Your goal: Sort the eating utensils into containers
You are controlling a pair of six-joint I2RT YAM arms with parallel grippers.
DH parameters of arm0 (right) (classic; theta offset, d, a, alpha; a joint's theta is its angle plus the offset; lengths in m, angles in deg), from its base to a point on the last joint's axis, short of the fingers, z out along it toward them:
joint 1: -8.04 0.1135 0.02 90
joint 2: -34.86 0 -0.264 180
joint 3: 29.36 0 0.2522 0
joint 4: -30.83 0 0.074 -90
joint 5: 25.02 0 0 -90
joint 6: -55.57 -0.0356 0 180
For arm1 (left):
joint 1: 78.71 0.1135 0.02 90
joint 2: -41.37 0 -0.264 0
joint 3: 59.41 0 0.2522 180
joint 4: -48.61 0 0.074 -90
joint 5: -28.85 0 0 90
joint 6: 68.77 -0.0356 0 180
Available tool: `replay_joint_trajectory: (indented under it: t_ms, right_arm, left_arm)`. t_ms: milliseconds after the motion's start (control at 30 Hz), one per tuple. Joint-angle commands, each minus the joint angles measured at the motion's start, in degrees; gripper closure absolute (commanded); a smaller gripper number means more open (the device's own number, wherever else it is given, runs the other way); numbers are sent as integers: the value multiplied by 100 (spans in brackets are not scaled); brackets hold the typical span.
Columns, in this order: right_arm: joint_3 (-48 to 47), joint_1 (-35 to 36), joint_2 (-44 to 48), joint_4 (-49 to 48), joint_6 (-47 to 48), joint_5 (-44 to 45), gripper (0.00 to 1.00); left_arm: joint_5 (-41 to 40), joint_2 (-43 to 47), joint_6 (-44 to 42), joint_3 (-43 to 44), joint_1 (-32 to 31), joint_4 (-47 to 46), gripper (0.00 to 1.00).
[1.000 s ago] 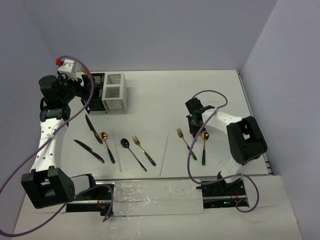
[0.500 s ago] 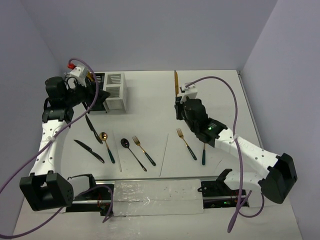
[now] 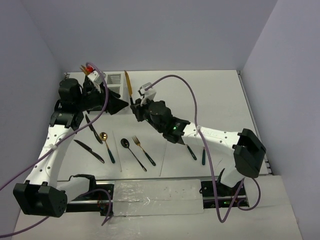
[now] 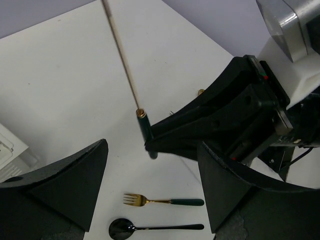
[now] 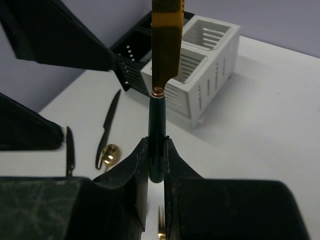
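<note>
My right gripper (image 3: 134, 107) (image 5: 156, 142) is shut on the dark green handle of a gold-bladed knife (image 3: 127, 83) (image 5: 165, 45), held upright just right of the containers. The white caddy (image 3: 115, 79) (image 5: 210, 47) and the black caddy (image 5: 134, 46) stand joined at the back left. In the top view my left arm hides most of the black one. My left gripper (image 3: 112, 100) (image 4: 152, 146) is open in front of the caddies, its jaws wide apart around nothing. The held knife (image 4: 144, 127) shows beyond them.
On the table lie two black knives (image 3: 91, 126) (image 3: 89, 150), a gold spoon (image 3: 106, 145), a black spoon (image 3: 132, 152) and a gold fork (image 3: 143, 150). A thin white stick (image 3: 163, 155) and two green handles (image 3: 192, 152) (image 3: 204, 156) lie under the right arm.
The right arm has swung left across the table, carrying the knife upright to the caddies. The left gripper has come away from the black caddy toward the right, still open.
</note>
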Motion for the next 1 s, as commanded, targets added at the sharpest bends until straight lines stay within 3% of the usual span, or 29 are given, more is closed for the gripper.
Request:
replay_joint_trajectory:
  t_ms: [0, 367, 467, 700, 767, 833, 867, 900, 967]
  right_arm:
    - [-618, 152, -153, -551, 29, -196, 100]
    - [-971, 346, -522, -463, 46, -521, 100]
    - [-945, 355, -505, -481, 20, -547, 100]
    - [-1068, 346, -558, -420, 11, -583, 100]
    - [-1085, 276, -593, -341, -102, -670, 100]
    - [-1077, 179, -619, -261, -252, -837, 75]
    - [-1042, 92, -593, -261, -305, -864, 56]
    - [-955, 47, -575, -261, -392, -864, 30]
    - [-823, -23, -427, -270, -420, -794, 18]
  left_arm:
    - [-371, -28, 141, -47, -185, -355, 19]
    - [-1541, -134, 264, -302, -317, -917, 37]
    - [-1550, -116, 343, -337, -317, -1059, 47]
    - [-1673, -169, 273, -205, -317, -875, 100]
    - [-1726, -160, 229, -170, -317, -883, 100]
    - [-1954, -169, 116, -179, -317, -1023, 100]
    - [-2085, -186, 63, -196, -317, -1102, 100]
    - [-2426, -221, 10, -205, -300, -1199, 100]
    - [-2727, -370, -175, -127, -221, -1436, 100]
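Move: The golden knife stands upright in the right hand's shut fingers. Its middle lies about 5 cm ahead of the left hand's open fingers, 6 cm to their right and 2 cm below. From the right hand, the left fingers are some 4 cm back, 6 cm left and 7 cm higher. The white basket is roughly 20 cm ahead of the left hand, 8 cm left and 25 cm below. Right hand brings the knife 5 cm left; left hand advances 3 cm, pinches it, and right fingers open. ##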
